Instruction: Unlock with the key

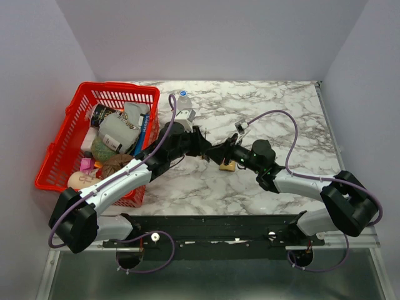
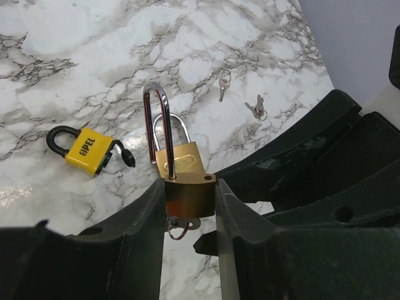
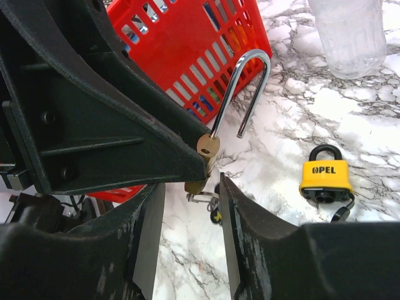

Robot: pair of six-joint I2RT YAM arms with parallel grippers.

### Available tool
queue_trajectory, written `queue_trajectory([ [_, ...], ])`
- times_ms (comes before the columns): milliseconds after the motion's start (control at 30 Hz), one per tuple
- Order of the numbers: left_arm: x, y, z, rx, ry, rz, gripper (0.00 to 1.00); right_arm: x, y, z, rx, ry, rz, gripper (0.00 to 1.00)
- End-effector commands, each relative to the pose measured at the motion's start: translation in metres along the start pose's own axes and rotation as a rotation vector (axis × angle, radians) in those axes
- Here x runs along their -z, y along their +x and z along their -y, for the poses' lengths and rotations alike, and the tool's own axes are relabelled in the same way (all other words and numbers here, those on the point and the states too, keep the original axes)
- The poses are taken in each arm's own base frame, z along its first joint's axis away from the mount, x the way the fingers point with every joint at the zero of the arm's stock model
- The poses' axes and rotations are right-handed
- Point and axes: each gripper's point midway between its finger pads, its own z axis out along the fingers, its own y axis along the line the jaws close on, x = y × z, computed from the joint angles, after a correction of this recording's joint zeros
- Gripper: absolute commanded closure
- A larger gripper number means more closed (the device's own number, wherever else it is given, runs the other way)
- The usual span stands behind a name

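Observation:
My left gripper (image 2: pixel 190 186) is shut on the body of a brass padlock (image 2: pixel 190 199), held upright above the table. Its steel shackle (image 2: pixel 156 106) has sprung open, with one leg out of its hole. A key on a ring (image 2: pixel 180 226) sticks out of the padlock's underside. In the right wrist view the same padlock (image 3: pixel 208 147) shows its open shackle (image 3: pixel 245 81), and the key (image 3: pixel 201 194) hangs just past the tips of my right gripper (image 3: pixel 190 186). Those jaws stand apart and touch nothing. From above, the two grippers (image 1: pixel 215 152) meet tip to tip at mid-table.
A second brass padlock (image 2: pixel 185 156) lies on the marble behind the held one. A yellow padlock (image 2: pixel 87 150) lies to the left, and loose keys (image 2: pixel 256 109) further off. A red basket (image 1: pixel 94 94) full of items stands at the left, with a clear bottle (image 1: pixel 184 100) beside it.

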Motion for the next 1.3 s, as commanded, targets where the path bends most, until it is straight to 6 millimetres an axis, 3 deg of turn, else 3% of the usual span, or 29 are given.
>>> queue_trajectory([
  [0,-0.002,-0.002,0.0,0.017,0.007,0.01,1.0,-0.012,-0.028,-0.003,0.024,0.002,0.119,0.53],
  [233,-0.001,-0.001,0.002,0.024,0.015,0.006,1.0,-0.016,-0.038,0.005,-0.008,0.039,0.193,0.62],
  [567,-0.001,-0.002,0.003,0.023,0.02,0.006,1.0,-0.019,-0.047,0.014,-0.058,0.084,0.245,0.99],
  [733,0.001,-0.007,0.001,0.022,0.015,0.016,1.0,-0.016,-0.044,0.015,-0.08,0.09,0.252,0.99],
  [833,0.002,-0.01,0.001,0.014,0.015,0.024,0.86,-0.014,-0.043,0.02,-0.092,0.12,0.245,0.99],
  [867,0.002,-0.01,0.001,0.011,0.014,0.023,0.72,-0.015,-0.042,0.023,-0.097,0.137,0.24,0.99],
  [967,0.004,-0.015,-0.001,0.004,0.01,0.036,0.46,-0.011,-0.04,0.03,-0.109,0.175,0.251,0.99],
  [1167,0.01,-0.026,-0.007,-0.005,-0.023,0.071,0.13,-0.008,-0.039,0.033,-0.118,0.188,0.257,0.99],
  [1267,0.015,-0.036,-0.009,-0.014,-0.037,0.105,0.03,-0.006,-0.038,0.035,-0.122,0.199,0.257,0.99],
])
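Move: The small brass padlock, shackle already open and keys hanging below, is in my left fingertips, about 1 cm ahead and 1 cm right of that hand's point, level with it. From my right hand, whose fingers stand half open beside it, the padlock is some 2 cm ahead, 0 cm sideways and 1 cm up. On the table, roughly 12 cm below my right hand, the big brass padlock lies about 6 cm ahead and 7 cm right, the yellow padlock some 10 cm ahead and 2 cm left. I hand the small padlock over. My right hand eases forward about 2 cm and shuts its fingertips on the brass body while my left keeps hold, drifting a centimetre or so forward. Then my left fingers open wide and let go, and my right hand carries the padlock another 2 cm forward and to the right, having turned clockwise some 15 degrees in all. ##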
